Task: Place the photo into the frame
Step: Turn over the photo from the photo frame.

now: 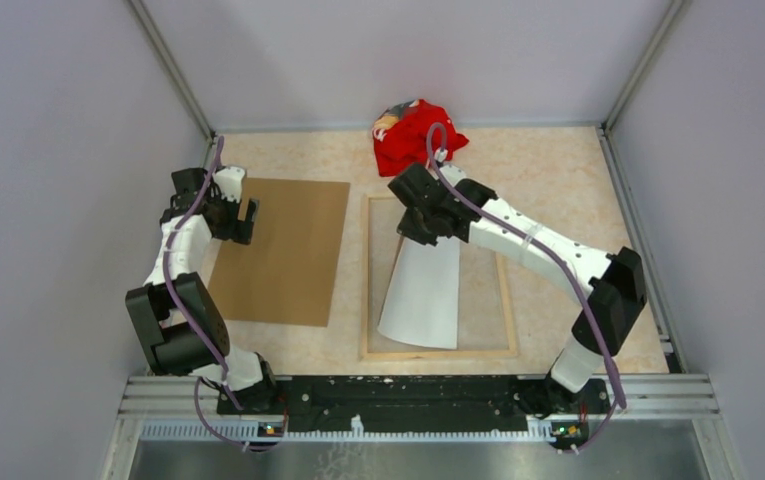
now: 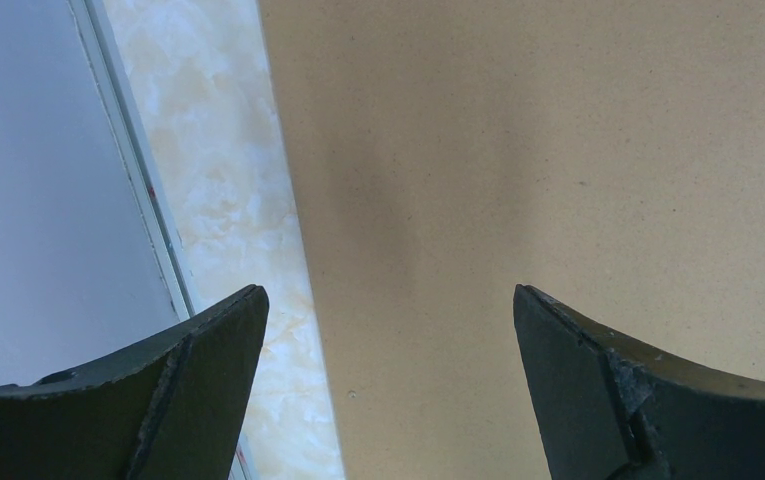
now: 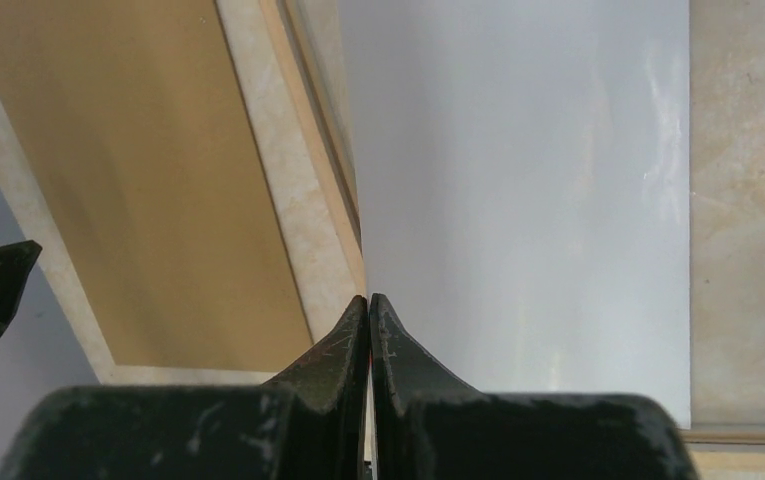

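The frame (image 1: 438,352) lies flat at mid-table with its pale wood back edges up. Over it slants the photo (image 1: 423,295), white back up. Its far end is raised and its near edge rests low inside the frame. My right gripper (image 1: 413,228) is shut on that raised far edge. In the right wrist view a thin white sliver sits between the closed fingers of the right gripper (image 3: 369,298), and the photo (image 3: 518,200) spreads out beyond them beside the frame's left rail (image 3: 323,150). My left gripper (image 1: 248,220) hangs open and holds nothing.
A plain brown backing board (image 1: 283,250) lies left of the frame. The left gripper (image 2: 388,300) hovers over the backing board's (image 2: 558,150) left edge, close to the left wall. A red cloth bundle (image 1: 413,135) sits against the back wall.
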You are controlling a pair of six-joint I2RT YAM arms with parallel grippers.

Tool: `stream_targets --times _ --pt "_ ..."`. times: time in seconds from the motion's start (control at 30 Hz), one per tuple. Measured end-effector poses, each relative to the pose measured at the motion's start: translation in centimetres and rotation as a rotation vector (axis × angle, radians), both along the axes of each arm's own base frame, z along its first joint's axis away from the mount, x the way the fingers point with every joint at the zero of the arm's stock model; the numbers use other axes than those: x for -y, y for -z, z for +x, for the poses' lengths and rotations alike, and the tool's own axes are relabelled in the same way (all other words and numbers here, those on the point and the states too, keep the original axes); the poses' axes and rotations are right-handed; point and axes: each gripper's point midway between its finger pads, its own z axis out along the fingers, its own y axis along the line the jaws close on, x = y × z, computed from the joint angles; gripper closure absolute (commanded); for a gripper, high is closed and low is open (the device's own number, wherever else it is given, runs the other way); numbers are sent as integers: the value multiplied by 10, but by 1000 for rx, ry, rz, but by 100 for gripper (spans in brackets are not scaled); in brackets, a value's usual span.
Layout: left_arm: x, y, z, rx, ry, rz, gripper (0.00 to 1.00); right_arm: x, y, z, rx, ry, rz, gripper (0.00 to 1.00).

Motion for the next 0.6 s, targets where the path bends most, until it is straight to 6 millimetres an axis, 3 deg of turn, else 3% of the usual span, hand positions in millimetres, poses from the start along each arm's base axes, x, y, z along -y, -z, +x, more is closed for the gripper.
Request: stream_targets --times 0.2,0.47,0.6 --pt "0 0 -1 -2 0 -1 1 -1 13 1 -23 -82 -46 100" --pt "0 0 -1 -3 0 -1 1 -21 57 -4 -112 -233 -144 100" --pt "0 0 -1 -4 0 -1 1 -19 64 -10 -129 -262 -184 100"
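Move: The photo, white back up, is already pinched at its left edge by the right hand and slopes down over the frame. The frame's middle lies about 18 cm below that hand, level with it and roughly 4 cm to its right; the frame's left rail is some 11 cm to the hand's left. The cardboard backing is about 31 cm left and 6 cm farther out. From the left hand, the frame's middle is about 45 cm right, 7 cm back and 9 cm down. The photo's held edge is brought down towards the frame: the right hand sinks about 6 cm, easing off at the end, with a small drift of 2 cm to the left. As it goes, the wrist turns some 15 degrees counter-clockwise and its left side dips, while the shut fingers keep their pinch. ##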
